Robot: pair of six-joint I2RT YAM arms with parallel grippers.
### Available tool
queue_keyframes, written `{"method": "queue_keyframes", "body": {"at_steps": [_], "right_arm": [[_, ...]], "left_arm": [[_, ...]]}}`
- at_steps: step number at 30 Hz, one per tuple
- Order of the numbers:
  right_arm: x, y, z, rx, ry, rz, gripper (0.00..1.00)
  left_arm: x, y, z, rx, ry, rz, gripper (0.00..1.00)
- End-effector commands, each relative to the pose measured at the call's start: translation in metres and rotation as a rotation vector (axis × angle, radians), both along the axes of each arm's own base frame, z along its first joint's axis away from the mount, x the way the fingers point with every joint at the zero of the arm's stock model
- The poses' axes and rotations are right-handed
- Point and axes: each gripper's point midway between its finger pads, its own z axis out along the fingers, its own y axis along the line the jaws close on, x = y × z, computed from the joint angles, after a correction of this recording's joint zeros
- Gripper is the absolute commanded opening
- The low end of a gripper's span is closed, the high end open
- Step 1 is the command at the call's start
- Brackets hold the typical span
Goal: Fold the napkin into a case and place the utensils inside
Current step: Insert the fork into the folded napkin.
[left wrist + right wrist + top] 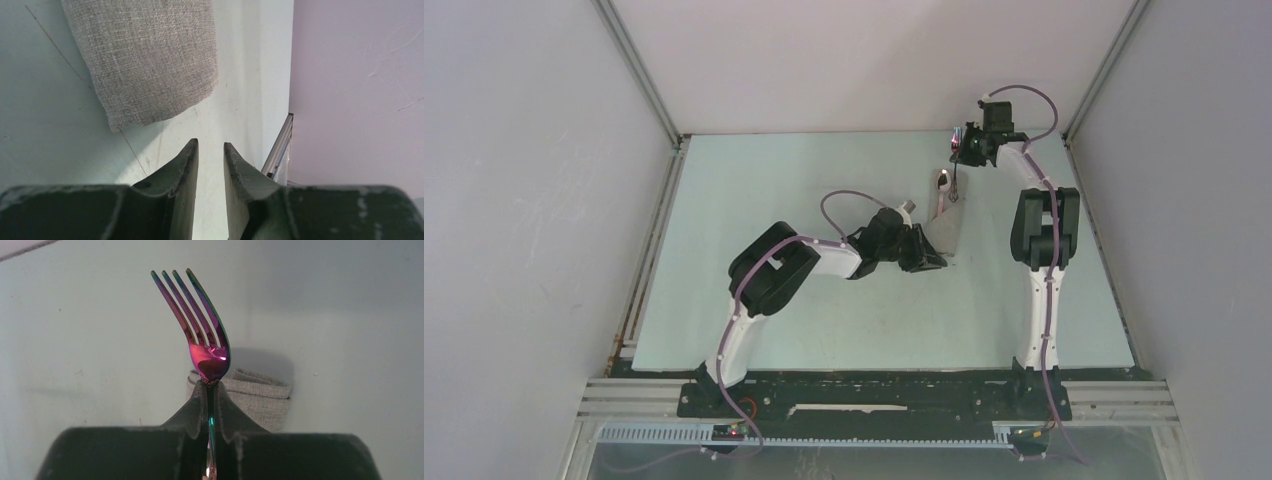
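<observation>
The napkin lies folded as a narrow grey case [948, 228] on the table, right of centre. A pale spoon [941, 181] sticks its bowl out of the case's far end. My right gripper [961, 152] hovers beyond that end, shut on the fork [955, 187]. In the right wrist view the fork [200, 325] shows iridescent purple tines pointing away from the gripper [211, 382], with the case [260, 392] behind it. My left gripper [932, 258] rests by the case's near end. In the left wrist view the left gripper [210, 146] is slightly open with nothing between its jaws, and the case [145, 60] lies just ahead, untouched.
The pale green table [804, 320] is fenced by white walls with metal rails [652, 240] along its left and right edges. The right wall [360, 75] stands far beyond the left gripper.
</observation>
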Motion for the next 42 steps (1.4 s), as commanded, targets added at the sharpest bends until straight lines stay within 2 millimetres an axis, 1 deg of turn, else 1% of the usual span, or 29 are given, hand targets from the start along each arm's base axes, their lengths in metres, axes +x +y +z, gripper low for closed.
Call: {"method": "queue_keyframes", "body": {"at_steps": [1,4,7,13,16,21,25,30,33,37,42], "right_arm": [[0.001,0.008,0.007,0.041,0.011,-0.009,0.0],[0.004,0.01,0.009,0.04,0.0,-0.008,0.0],[0.004,0.009,0.006,0.044,0.009,-0.018,0.0],[0.001,0.019,-0.007,0.063,0.035,-0.011,0.03],[0.0,0.02,-0.011,0.071,0.033,-0.012,0.03],[-0.004,0.016,-0.006,0.077,0.024,-0.019,0.03],[-0.01,0.013,-0.004,0.089,0.024,-0.026,0.03],[-0.018,0.01,0.001,0.096,0.004,-0.032,0.03],[-0.024,0.01,-0.002,0.101,0.007,-0.029,0.03],[-0.032,0.011,0.002,0.108,-0.012,-0.023,0.03],[-0.041,0.006,0.005,0.103,-0.02,-0.031,0.03]], "left_arm": [[0.0,-0.005,0.049,-0.096,-0.064,-0.016,0.29],[-0.001,-0.004,0.048,-0.097,-0.062,-0.016,0.29],[-0.002,-0.004,0.049,-0.11,-0.055,-0.014,0.29],[-0.003,-0.004,0.049,-0.117,-0.049,-0.013,0.29],[-0.002,-0.004,0.05,-0.118,-0.05,-0.013,0.29],[-0.001,-0.005,0.043,-0.116,-0.033,-0.013,0.29],[0.004,-0.007,0.033,-0.131,0.005,0.002,0.28],[0.011,-0.007,0.029,-0.156,0.035,0.023,0.28],[0.012,-0.009,0.026,-0.158,0.044,0.017,0.28],[0.012,-0.011,0.017,-0.161,0.077,0.019,0.28],[0.012,-0.01,0.012,-0.155,0.085,0.024,0.28]]}}
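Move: About 11 cm back and 3 cm left of the right hand's point, some 7 cm below, lies the mouth of the napkin pocket; the right fingers still grip the fork by its neck, tines pointing outward, handle trailing back. The spoon head lies roughly 2 cm back, 3 cm left and 7 cm below that hand. From the left hand, waiting off the napkin's near end, the pocket mouth lies about 14 cm ahead, 2 cm right and 4 cm down. Sinking about 5 cm over the napkin's far end and drifting a centimetre or so left, the right hand then draws back towards the pocket mouth, some 5 cm in all, mostly once low. It keeps the fork pinched and tips it a few degrees, carrying the handle end to the mouth beside the spoon. The left hand, fingers part open, rises under 2 cm, then dips nearly 3 cm beside the napkin's near end. ##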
